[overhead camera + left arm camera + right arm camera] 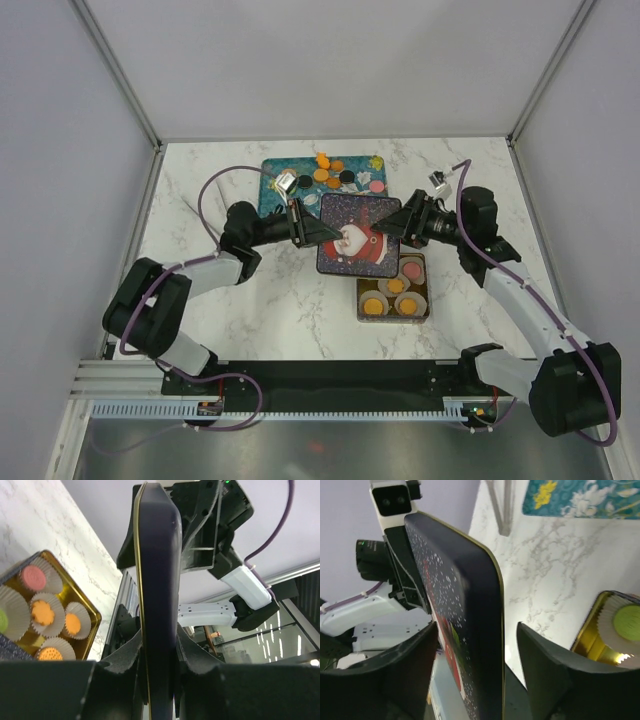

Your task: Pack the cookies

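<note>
A dark tin lid with a Santa picture (pixel 355 240) hangs level over the table, partly covering the gold tin (pixel 428 290). The tin holds cookies in white paper cups: orange ones (pixel 373 306) and a pink one (pixel 412 268). My left gripper (pixel 322 232) is shut on the lid's left edge; in the left wrist view the lid (pixel 157 580) is pinched between the fingers (pixel 125 660). My right gripper (pixel 388 228) straddles the lid's right edge (pixel 465 610), open, with a gap beside one finger (pixel 540 655). More cookies (pixel 335 175) lie loose on the teal tray (pixel 275 190).
The open tin shows in the left wrist view (pixel 90 605) with orange (pixel 42 611) and pink (pixel 32 576) cookies, and in the right wrist view (pixel 592 640) with a green cookie (pixel 630 622). The teal tray (pixel 580 497) lies behind the lid. White walls enclose the marble table.
</note>
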`<state>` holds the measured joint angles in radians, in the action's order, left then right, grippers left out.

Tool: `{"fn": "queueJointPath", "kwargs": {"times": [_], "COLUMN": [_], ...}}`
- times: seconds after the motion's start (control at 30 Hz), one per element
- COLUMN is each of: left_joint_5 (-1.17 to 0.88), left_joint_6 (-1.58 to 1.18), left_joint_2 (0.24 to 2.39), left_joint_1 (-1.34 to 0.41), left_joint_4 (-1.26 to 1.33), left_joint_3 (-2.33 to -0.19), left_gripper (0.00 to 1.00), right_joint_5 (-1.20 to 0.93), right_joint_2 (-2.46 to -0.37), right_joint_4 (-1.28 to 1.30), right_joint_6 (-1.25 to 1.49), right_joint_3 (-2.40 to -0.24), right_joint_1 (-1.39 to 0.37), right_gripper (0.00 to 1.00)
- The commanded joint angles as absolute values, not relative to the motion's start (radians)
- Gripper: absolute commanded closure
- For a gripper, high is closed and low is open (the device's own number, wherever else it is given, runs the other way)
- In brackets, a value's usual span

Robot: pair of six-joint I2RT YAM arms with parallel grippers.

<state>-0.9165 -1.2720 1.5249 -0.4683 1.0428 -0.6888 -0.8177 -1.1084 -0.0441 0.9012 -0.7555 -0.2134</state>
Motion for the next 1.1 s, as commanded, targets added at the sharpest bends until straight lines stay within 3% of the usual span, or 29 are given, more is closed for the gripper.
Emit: {"fn": "queueJointPath", "kwargs": {"times": [0.0,0.1,0.47,0.83,1.07], "left_joint_5": [-0.891,-0.873,-0.743,-0.673,-0.646], "left_joint_6": [-1.299,-1.312,-1.405,-1.413,-1.402], "left_joint_2": [1.551,1.574,1.770,1.951,2.022], "left_joint_1": [-0.477,-0.483,-0.609,-0.707,-0.729], "left_joint_4": [1.089,1.107,1.276,1.299,1.278], "left_joint_3": [-0.663,-0.647,-0.650,-0.738,-0.795], "left_gripper": [0.98,0.98,0.98,0.98,0.98], "right_joint_5": [-0.687,-0.548,0.029,0.016,-0.112], "right_joint_2": [-1.078,-1.049,-0.917,-0.856,-0.825], "right_joint_4": [0.168,0.334,0.621,0.601,0.532], "right_joint_6": [0.703,0.585,0.456,0.498,0.532], "right_joint_3": [-0.810,-0.845,-0.854,-0.765,-0.680], "right_joint_1": [-0.186,-0.155,-0.118,-0.094,-0.092], "right_gripper": [0.23,0.16,0.14,0.14,0.02]}}
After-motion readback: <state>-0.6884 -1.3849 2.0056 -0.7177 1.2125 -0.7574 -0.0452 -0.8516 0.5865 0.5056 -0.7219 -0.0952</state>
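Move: The left hand pinches the lid's left edge, the lid's middle about 4 cm to its right. The open tin of cookies lies some 13 cm right of this hand, 4 cm back and 18 cm below; the flowered tray lies about 18 cm ahead, 2 cm left and 20 cm down. From the right hand, its fingers already opened around the lid's right edge, the tin is roughly 3 cm right, 5 cm back and 17 cm below. Keeping its pinch on the lid's left edge, the left hand lowers it about 13 cm, first straight down and then also some 9 cm to the right, over the tin, while tipping its forward side down nearly 20 degrees. The right hand opens wider and comes free of the lid's right edge, swinging quickly right and also down as its fingers tip downward and turn clockwise, then only easing slightly back left while still sinking, to stand clear beside the tin with its jaws wide. ##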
